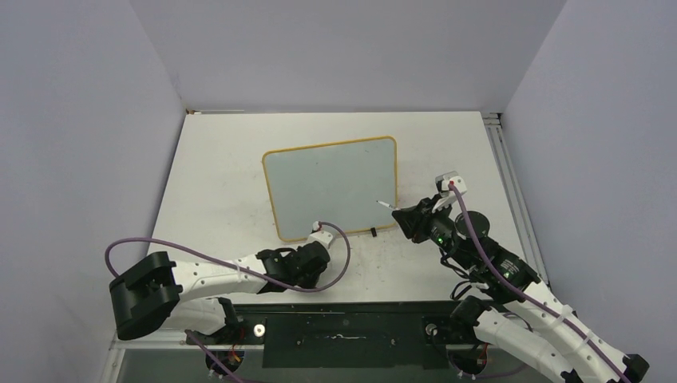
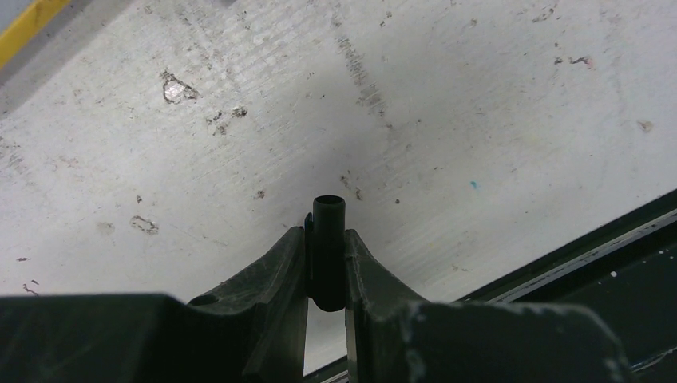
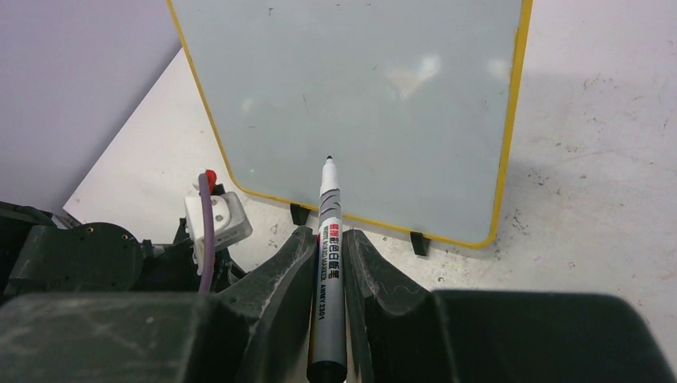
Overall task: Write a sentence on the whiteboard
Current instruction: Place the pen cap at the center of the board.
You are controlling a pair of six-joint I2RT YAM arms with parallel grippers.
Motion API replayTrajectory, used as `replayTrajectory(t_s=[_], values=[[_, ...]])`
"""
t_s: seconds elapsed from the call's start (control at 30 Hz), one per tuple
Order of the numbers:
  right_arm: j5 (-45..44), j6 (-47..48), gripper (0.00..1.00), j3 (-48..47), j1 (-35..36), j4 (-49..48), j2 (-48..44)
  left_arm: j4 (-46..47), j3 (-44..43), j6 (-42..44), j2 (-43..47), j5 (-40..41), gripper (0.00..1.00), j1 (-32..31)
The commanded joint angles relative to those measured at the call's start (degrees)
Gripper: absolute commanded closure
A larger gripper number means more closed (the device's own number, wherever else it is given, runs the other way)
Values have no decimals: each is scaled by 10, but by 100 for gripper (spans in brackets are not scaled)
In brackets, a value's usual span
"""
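Observation:
The whiteboard (image 1: 331, 183) lies mid-table, glossy grey-white in a yellow frame, and its face (image 3: 351, 96) is blank; no sentence shows on it. My right gripper (image 1: 405, 214) (image 3: 327, 239) is shut on a grey uncapped marker (image 3: 330, 207). The marker's tip (image 1: 386, 204) points at the board's lower right part, well above the surface. My left gripper (image 1: 313, 263) (image 2: 327, 239) hovers off the board's near edge, shut on a small black marker cap (image 2: 328, 219).
Two black clip feet (image 3: 419, 243) stick out from the board's near edge. A dark panel (image 1: 343, 327) runs along the table's front between the arm bases. Grey walls close in left, back and right, with a metal rail (image 1: 511, 183) at the right.

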State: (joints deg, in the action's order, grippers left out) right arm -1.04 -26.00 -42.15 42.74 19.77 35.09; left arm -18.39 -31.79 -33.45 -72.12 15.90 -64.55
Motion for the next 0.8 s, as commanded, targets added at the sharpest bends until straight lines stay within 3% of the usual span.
replayTrajectory(t_s=[0.0, 0.2, 0.3, 0.47, 0.77], values=[[5, -20, 95, 12, 1, -23, -11, 9, -33, -7, -27, 4, 95, -3], [6, -21, 95, 23, 2, -18, -17, 7, -43, -12, -59, -11, 83, -12], [6, -16, 95, 17, 2, -12, -20, 5, -47, -15, -62, -11, 68, -13], [-1, -14, 95, 16, 2, -7, -29, -1, -56, -17, -55, -8, 53, -14], [-23, -3, 95, 5, 2, 5, -37, -41, -83, -6, 11, -3, 45, -9]])
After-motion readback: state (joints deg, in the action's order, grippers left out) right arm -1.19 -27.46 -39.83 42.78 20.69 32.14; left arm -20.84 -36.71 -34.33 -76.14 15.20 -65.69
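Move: The pen cap, already between the left fingers, goes down onto bare table about 1 cm below and 2 cm to the right of the left hand, level with it in reach. The left of the board's two black clips is roughly 13 cm straight ahead. The whiteboard's middle lies about 28 cm ahead and 3 cm right; the table's front edge is some 8 cm back. From the right hand, that spot is about 18 cm left, 5 cm back and 24 cm below. Ease the left gripper down the last half centimetre with the pen cap, then carry it about 1.5 cm to the right, close over the table. Open the fingers to roughly half wide as that slide ends, letting go of the cap, and begin lifting off by about 1 cm, with the wrist's tilt unchanged. ##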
